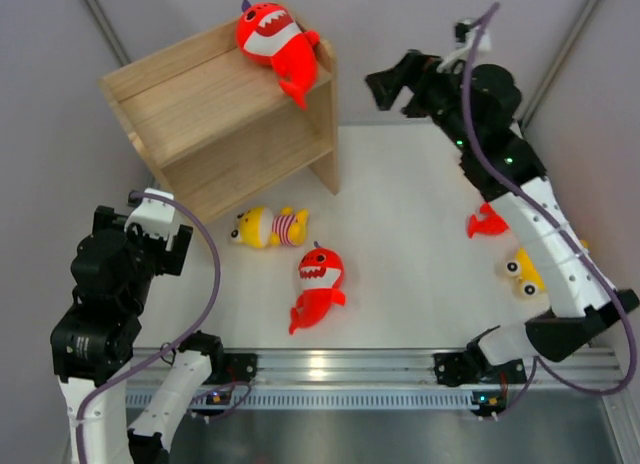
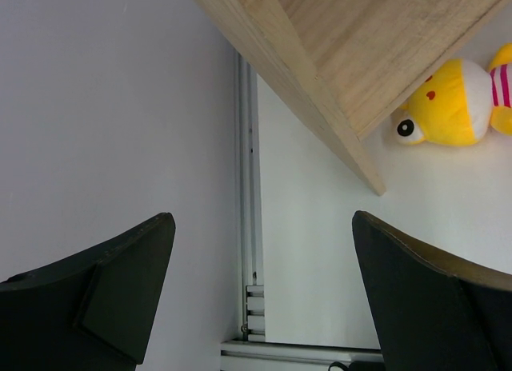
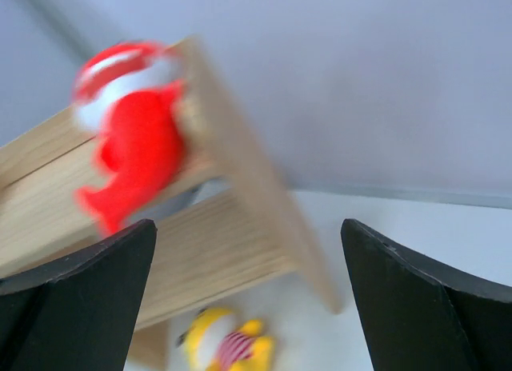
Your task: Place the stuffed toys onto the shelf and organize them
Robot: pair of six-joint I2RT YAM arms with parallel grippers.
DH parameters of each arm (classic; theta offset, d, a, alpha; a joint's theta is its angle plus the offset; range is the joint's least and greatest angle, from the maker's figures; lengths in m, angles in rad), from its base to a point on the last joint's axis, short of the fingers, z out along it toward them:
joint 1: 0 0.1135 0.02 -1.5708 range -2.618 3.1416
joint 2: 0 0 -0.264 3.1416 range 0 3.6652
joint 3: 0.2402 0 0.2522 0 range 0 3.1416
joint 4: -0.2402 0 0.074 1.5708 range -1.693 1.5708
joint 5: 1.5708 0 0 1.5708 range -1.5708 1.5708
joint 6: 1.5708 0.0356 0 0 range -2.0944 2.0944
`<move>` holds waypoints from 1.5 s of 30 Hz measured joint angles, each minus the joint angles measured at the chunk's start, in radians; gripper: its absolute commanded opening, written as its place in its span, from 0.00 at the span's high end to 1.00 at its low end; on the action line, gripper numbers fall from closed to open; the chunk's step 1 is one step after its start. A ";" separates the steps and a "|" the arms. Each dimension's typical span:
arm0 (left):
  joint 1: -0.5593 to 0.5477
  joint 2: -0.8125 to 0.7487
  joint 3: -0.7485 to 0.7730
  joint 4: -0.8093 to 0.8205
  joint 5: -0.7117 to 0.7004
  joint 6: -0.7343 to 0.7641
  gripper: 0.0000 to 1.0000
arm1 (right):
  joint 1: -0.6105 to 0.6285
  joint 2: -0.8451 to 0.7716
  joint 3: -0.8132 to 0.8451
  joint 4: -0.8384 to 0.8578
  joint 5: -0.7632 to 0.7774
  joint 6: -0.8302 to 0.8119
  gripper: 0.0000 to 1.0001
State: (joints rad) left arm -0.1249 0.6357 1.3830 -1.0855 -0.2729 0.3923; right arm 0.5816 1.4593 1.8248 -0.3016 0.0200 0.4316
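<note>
The light-wood shelf (image 1: 215, 119) stands at the back left. One red shark (image 1: 275, 42) lies on its top right corner, tail hanging over the edge. My right gripper (image 1: 388, 84) hovers open and empty to the right of that shark, apart from it. On the table lie a yellow doll (image 1: 268, 227) and a second red shark (image 1: 318, 282). Another shark (image 1: 487, 222) and doll (image 1: 525, 272) are partly hidden behind the right arm. My left gripper (image 2: 262, 219) is open and empty near the shelf's front left corner (image 2: 344, 59); the doll (image 2: 448, 107) shows beyond it.
Grey walls close in on the left, back and right. An aluminium rail (image 1: 340, 369) runs along the near table edge between the arm bases. In the blurred right wrist view my right gripper (image 3: 248, 223) looks over the shark (image 3: 132, 139), the shelf (image 3: 224, 259) and the doll (image 3: 228, 347).
</note>
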 measured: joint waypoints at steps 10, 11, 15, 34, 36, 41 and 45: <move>0.000 -0.002 -0.064 -0.038 0.075 0.030 0.01 | -0.681 -0.154 -0.612 0.045 0.225 0.106 0.01; -0.001 -0.003 -0.065 -0.039 0.076 0.030 0.01 | -0.695 -0.139 -0.671 0.044 0.251 0.120 0.02; -0.010 -0.006 -0.065 -0.041 0.081 0.033 0.01 | -0.707 -0.086 -0.880 0.031 0.312 0.184 0.08; -0.027 -0.006 -0.064 -0.047 0.093 0.048 0.01 | -0.761 0.254 -0.871 0.110 0.278 0.312 0.97; -0.027 -0.006 -0.063 -0.047 0.094 0.048 0.01 | -0.763 0.227 -0.885 0.112 0.266 0.303 0.99; -0.027 -0.005 -0.063 -0.048 0.098 0.048 0.01 | -0.760 0.045 -0.888 0.053 0.258 0.256 1.00; -0.027 -0.005 -0.061 -0.048 0.099 0.049 0.01 | -0.715 -0.182 -0.798 0.003 0.325 0.172 1.00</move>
State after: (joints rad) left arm -0.1516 0.6304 1.3216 -1.1332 -0.1738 0.4412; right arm -0.1333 1.2774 1.0271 -0.2981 0.3447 0.6037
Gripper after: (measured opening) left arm 0.987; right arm 0.072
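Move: The red shark toy on the table's far right lies about 34 cm to the right hand's right, 4 cm ahead and some 46 cm below it. A yellow striped toy is roughly 11 cm beyond that shark and 2 cm to its left; another yellow toy is about 14 cm nearer the base and 10 cm to its right. From the left hand the same shark is about 73 cm right, 25 cm ahead and 33 cm below. Open, the right fingers come down on the red shark and pinch its narrow tail end, after the arm swings about 35 cm right and sinks some 47 cm, turning clockwise and tipping steeply downward. Keeping that grip, the hand rises about 18 cm, tilting partly back up. The empty, open left hand sinks about 3 cm, edging right. ##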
